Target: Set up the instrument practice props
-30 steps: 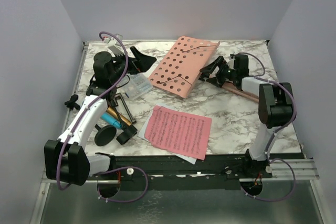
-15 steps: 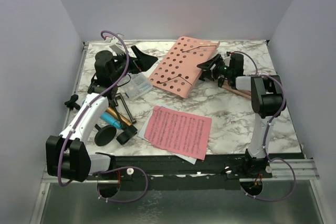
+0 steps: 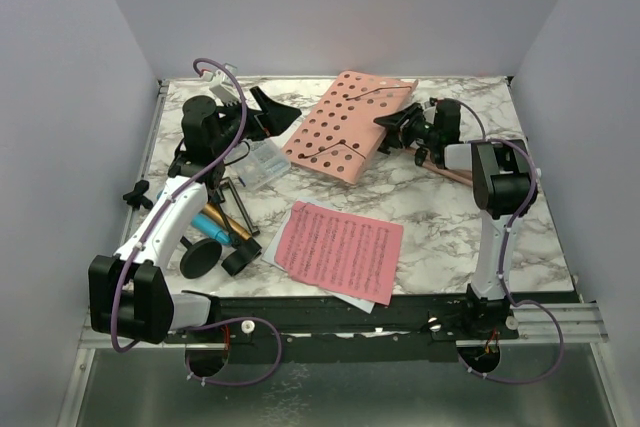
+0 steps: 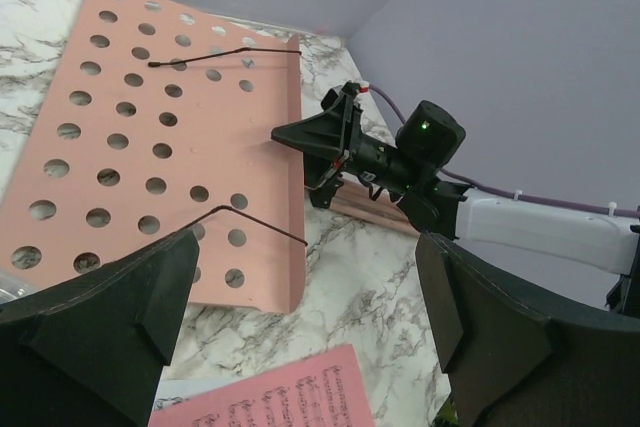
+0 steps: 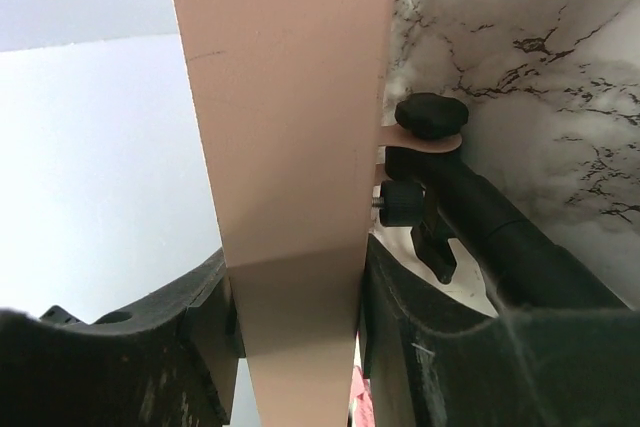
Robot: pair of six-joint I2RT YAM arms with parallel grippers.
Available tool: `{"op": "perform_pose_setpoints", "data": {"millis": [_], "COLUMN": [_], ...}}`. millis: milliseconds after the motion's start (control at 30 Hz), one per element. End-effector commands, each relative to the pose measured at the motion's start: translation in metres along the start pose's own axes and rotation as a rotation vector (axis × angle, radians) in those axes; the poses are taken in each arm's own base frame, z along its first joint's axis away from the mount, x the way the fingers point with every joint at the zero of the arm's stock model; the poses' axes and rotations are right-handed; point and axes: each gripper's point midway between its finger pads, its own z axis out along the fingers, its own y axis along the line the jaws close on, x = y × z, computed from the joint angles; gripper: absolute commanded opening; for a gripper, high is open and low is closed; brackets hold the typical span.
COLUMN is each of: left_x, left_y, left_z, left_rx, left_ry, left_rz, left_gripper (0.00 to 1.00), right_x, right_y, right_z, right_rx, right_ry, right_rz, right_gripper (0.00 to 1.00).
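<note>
The pink perforated music rack (image 3: 340,127) sits tilted at the back middle of the table. My right gripper (image 3: 395,127) is shut on its right edge; the wrist view shows the pink rack (image 5: 285,97) filling the gap, with both fingers (image 5: 205,317) against it. The rack's black knob (image 5: 430,117) and pole sit just beside the jaws. My left gripper (image 3: 272,110) hovers open left of the rack, holding nothing. Pink sheet music (image 3: 340,252) lies at the front over a white page. Gold (image 3: 225,219) and blue (image 3: 212,227) microphones and two black round mic mounts (image 3: 200,257) lie front left.
A clear plastic compartment box (image 3: 255,162) sits just left of the rack, under the left arm. A black metal bracket (image 3: 225,192) lies near the microphones. A small black knob (image 3: 137,192) rests at the table's left edge. Purple walls enclose the table.
My right gripper has reached left to the rack's right edge and closed onto it. The left arm has barely shifted and stays open.
</note>
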Motion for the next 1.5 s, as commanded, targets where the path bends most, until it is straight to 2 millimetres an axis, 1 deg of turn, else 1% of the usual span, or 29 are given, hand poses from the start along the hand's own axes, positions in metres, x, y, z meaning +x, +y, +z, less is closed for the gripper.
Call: {"op": "perform_pose_setpoints", "data": {"millis": [0,100,167,233,300,367,433,500,633,700,767,900,967,1000,1067,1167,1200,1233,1300,1367,1467], "left_x": [-0.007,-0.009,-0.01,-0.016,-0.027,-0.043,-0.057,-0.068,-0.083,-0.085,-0.084,-0.073,-0.063,-0.053,-0.04,-0.023,-0.02,-0.013,0.002,0.025,0.063], "left_y": [-0.01,-0.011,-0.014,-0.017,-0.022,-0.029,-0.03,-0.025,-0.002,0.006,0.013,0.021,0.029,0.036,0.039,0.034,0.029,0.021,0.0,-0.024,-0.059], "left_z": [0.002,0.001,0.0,-0.004,-0.013,-0.024,-0.036,-0.045,-0.057,-0.059,-0.059,-0.053,-0.047,-0.043,-0.032,-0.012,-0.007,-0.002,0.009,0.026,0.054], "left_rx": [0.039,0.041,0.045,0.051,0.044,0.045,0.032,-0.005,-0.121,-0.155,-0.173,-0.155,-0.124,-0.106,-0.029,0.074,0.102,0.125,0.162,0.178,0.184], "left_ry": [-0.007,-0.011,-0.016,-0.028,-0.046,-0.078,-0.125,-0.175,-0.268,-0.29,-0.301,-0.296,-0.297,-0.285,-0.258,-0.159,-0.146,-0.131,-0.114,-0.11,-0.178], "left_rz": [0.018,0.02,0.025,0.034,0.056,0.081,0.098,0.11,0.082,0.047,0.002,-0.123,-0.211,-0.266,-0.348,-0.422,-0.42,-0.409,-0.358,-0.304,-0.193], "left_gripper": [0.99,0.99,0.99,0.99,0.99,0.99,0.99,0.99,0.99,0.99,0.99,0.99,0.99,0.99,0.99,0.99,0.99,0.99,0.99,0.99,0.99], "right_x": [-0.007,-0.015,-0.021,-0.026,-0.028,-0.028,-0.029,-0.03,-0.033,-0.033,-0.031,-0.027,-0.026,-0.025,-0.022,-0.018,-0.016,-0.015,-0.011,-0.004,0.005], "right_y": [0.079,0.117,0.138,0.158,0.177,0.199,0.22,0.242,0.288,0.311,0.33,0.36,0.375,0.382,0.399,0.419,0.426,0.432,0.442,0.448,0.452], "right_z": [-0.013,-0.035,-0.052,-0.068,-0.082,-0.093,-0.1,-0.108,-0.127,-0.137,-0.148,-0.169,-0.179,-0.184,-0.195,-0.207,-0.212,-0.217,-0.226,-0.233,-0.242], "right_rx": [-0.198,-0.25,-0.273,-0.306,-0.352,-0.404,-0.45,-0.497,-0.603,-0.653,-0.711,-0.822,-0.874,-0.903,-0.96,-1.018,-1.037,-1.054,-1.088,-1.139,-1.204], "right_ry": [-0.004,-0.037,-0.059,-0.074,-0.086,-0.094,-0.099,-0.106,-0.131,-0.144,-0.151,-0.179,-0.19,-0.195,-0.202,-0.208,-0.213,-0.219,-0.225,-0.217,-0.221], "right_rz": [-0.074,-0.114,-0.135,-0.139,-0.131,-0.129,-0.137,-0.137,-0.153,-0.161,-0.156,-0.141,-0.134,-0.125,-0.125,-0.121,-0.126,-0.129,-0.119,-0.085,-0.054], "right_gripper": [0.11,0.11,0.1,0.06,0.0,0.0,0.0,0.0,0.0,0.0,0.0,0.0,0.0,0.0,0.0,0.0,0.0,0.0,0.0,0.0,0.0]}}
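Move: The right gripper already pinches the lip of the flat music stand: the middle of its holed plate lies about 7 cm left, 1 cm ahead and slightly lower. The folded legs centre some 13 cm right and 5 cm back; the pink sheet is about 23 cm back and 9 cm left, on the table. From the open left gripper, the plate's middle is roughly 14 cm ahead, 9 cm right and 21 cm down. Keep the right gripper's pinch on the stand's lip and raise it about 35 cm almost straight up, easing some 4 cm right early on, while tipping its fingers upward by roughly 45 degrees. Meanwhile arc the open left gripper up and left, drop it about 12 cm, then swing it back right, rolling about 20 degrees. ##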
